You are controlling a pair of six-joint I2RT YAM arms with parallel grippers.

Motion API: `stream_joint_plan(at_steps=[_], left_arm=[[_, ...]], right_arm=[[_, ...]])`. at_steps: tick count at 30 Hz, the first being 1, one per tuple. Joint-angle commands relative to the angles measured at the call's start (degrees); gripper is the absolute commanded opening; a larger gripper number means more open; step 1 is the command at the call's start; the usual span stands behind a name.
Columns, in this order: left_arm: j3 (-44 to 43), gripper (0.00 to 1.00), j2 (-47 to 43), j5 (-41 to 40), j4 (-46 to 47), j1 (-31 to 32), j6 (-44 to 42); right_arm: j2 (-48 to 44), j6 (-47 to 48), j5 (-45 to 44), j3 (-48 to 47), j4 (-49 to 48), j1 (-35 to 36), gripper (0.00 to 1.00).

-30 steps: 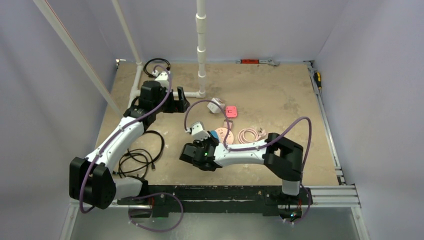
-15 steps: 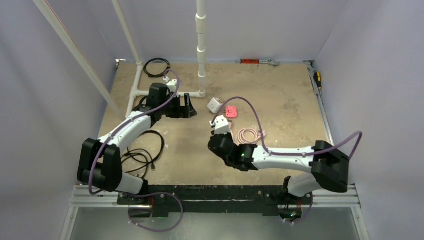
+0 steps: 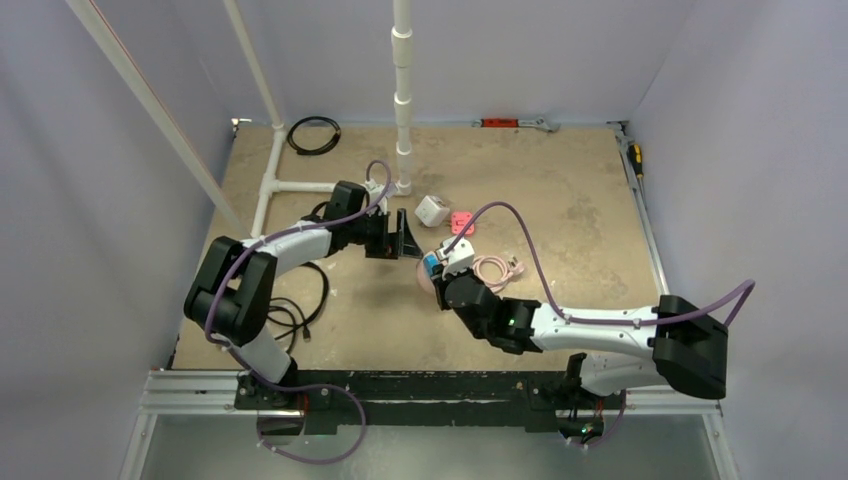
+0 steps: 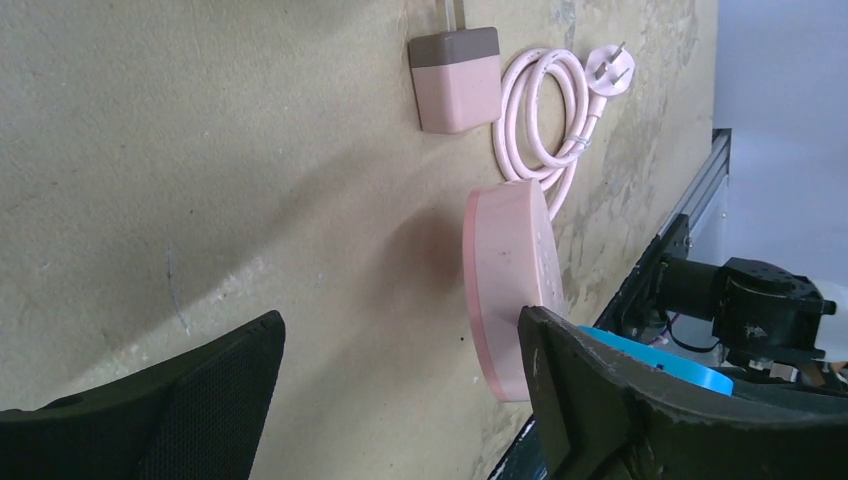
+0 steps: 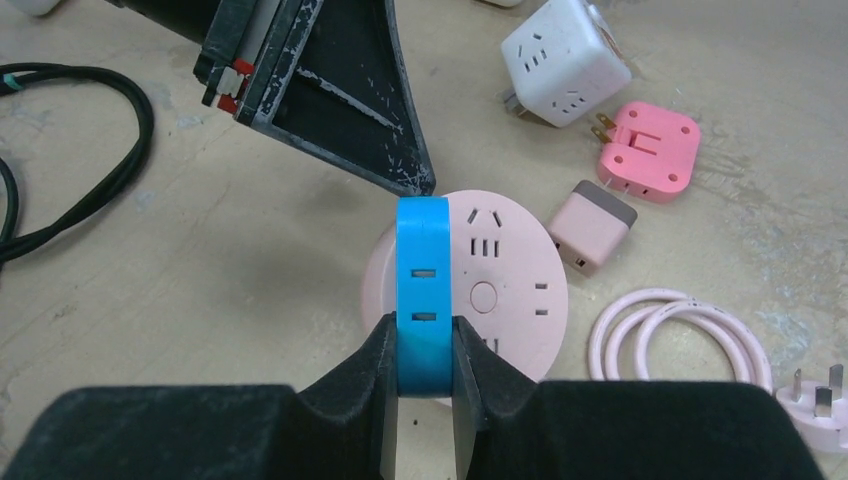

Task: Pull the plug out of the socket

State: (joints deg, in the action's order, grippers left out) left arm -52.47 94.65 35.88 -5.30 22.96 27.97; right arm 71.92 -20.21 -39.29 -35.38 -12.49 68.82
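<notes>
The socket point(image 5: 510, 290) is a flat round pale-pink disc held up off the table, and it also shows edge-on in the left wrist view point(image 4: 505, 280). A blue plug point(image 5: 424, 290) sits on its left part. My right gripper point(image 5: 424, 360) is shut on the blue plug, one finger on each side. In the top view it is at mid-table point(image 3: 437, 272). My left gripper point(image 4: 400, 330) is open and empty. One of its fingers point(image 5: 330, 100) reaches the socket's far rim, and I cannot tell whether it touches. The socket's coiled pink cord point(image 5: 680, 340) lies to the right.
A small square pink plug with a brown end point(image 5: 592, 225), a pink adapter point(image 5: 650, 150) and a white cube adapter point(image 5: 565, 50) lie just beyond the socket. Black cables point(image 3: 290, 310) lie at the left. A white pipe point(image 3: 402, 100) stands behind.
My left gripper has moved right and nearer, up to the socket. My right arm has swung out to the right and its gripper still holds the blue plug over the socket.
</notes>
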Motion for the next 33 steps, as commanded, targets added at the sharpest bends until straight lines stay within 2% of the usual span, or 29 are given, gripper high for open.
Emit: stream_joint_plan(at_steps=[1,9,17,24,26,28,31,33], left_arm=[[0.8,0.85,0.6,4.4,6.4,0.5,2.8],[1.0,0.85,-1.5,3.4,8.1,0.5,3.3],[0.7,0.85,1.1,9.8,9.7,1.9,4.2],[-0.6,0.83,2.0,10.0,7.0,3.9,1.8],[-1.0,0.77,2.4,9.6,5.8,3.9,1.4],[-1.1,0.63,2.9,9.8,5.7,3.9,1.4],[-1.0,0.48,3.6,10.5,6.2,3.9,2.0],[-0.9,0.42,3.7,10.9,6.6,3.9,2.3]], right_arm=[[-1.3,1.9,1.7,-0.1,-8.0,-0.2,0.0],[-0.9,1.9,2.2,-0.3,-7.7,-0.1,0.0],[-0.6,3.2,0.8,-0.6,-7.7,-0.1,0.0],[-0.3,4.0,0.3,-0.8,-7.6,-0.1,0.0],[-0.5,4.1,-0.1,-0.7,-7.5,-0.1,0.0],[-0.7,4.1,-0.3,-0.5,-7.5,-0.1,0.0],[-0.7,4.3,-0.8,-0.6,-7.4,-0.1,0.0],[-0.6,4.3,-1.2,-0.6,-7.2,0.0,0.0]])
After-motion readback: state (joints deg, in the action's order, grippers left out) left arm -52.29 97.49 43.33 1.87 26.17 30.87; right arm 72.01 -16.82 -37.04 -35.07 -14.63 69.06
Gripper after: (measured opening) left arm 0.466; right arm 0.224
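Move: Just off the left hand's fingertips, the round pink socket hangs roughly 4 cm to the right, 5 cm back and 2 cm above its hand point. On the table some 7 cm below that hand, the pink-grey charger sits about 5 cm ahead and 8 cm right, and the coiled pink cable is level with it, 15 cm right. The right hand, gripping the blue plug, has the socket about 3 cm ahead, 2 cm left and 3 cm lower. Reaching right by about 3.5 cm towards the hanging socket, the left hand rises slightly first, then draws back some 2 cm so its open fingers straddle the disc, one over the holed face beside the plug, the other behind; its wrist tilts a little. At the end those fingers close to roughly half open. The right hand keeps its grip on the blue plug, holding nearly still. ##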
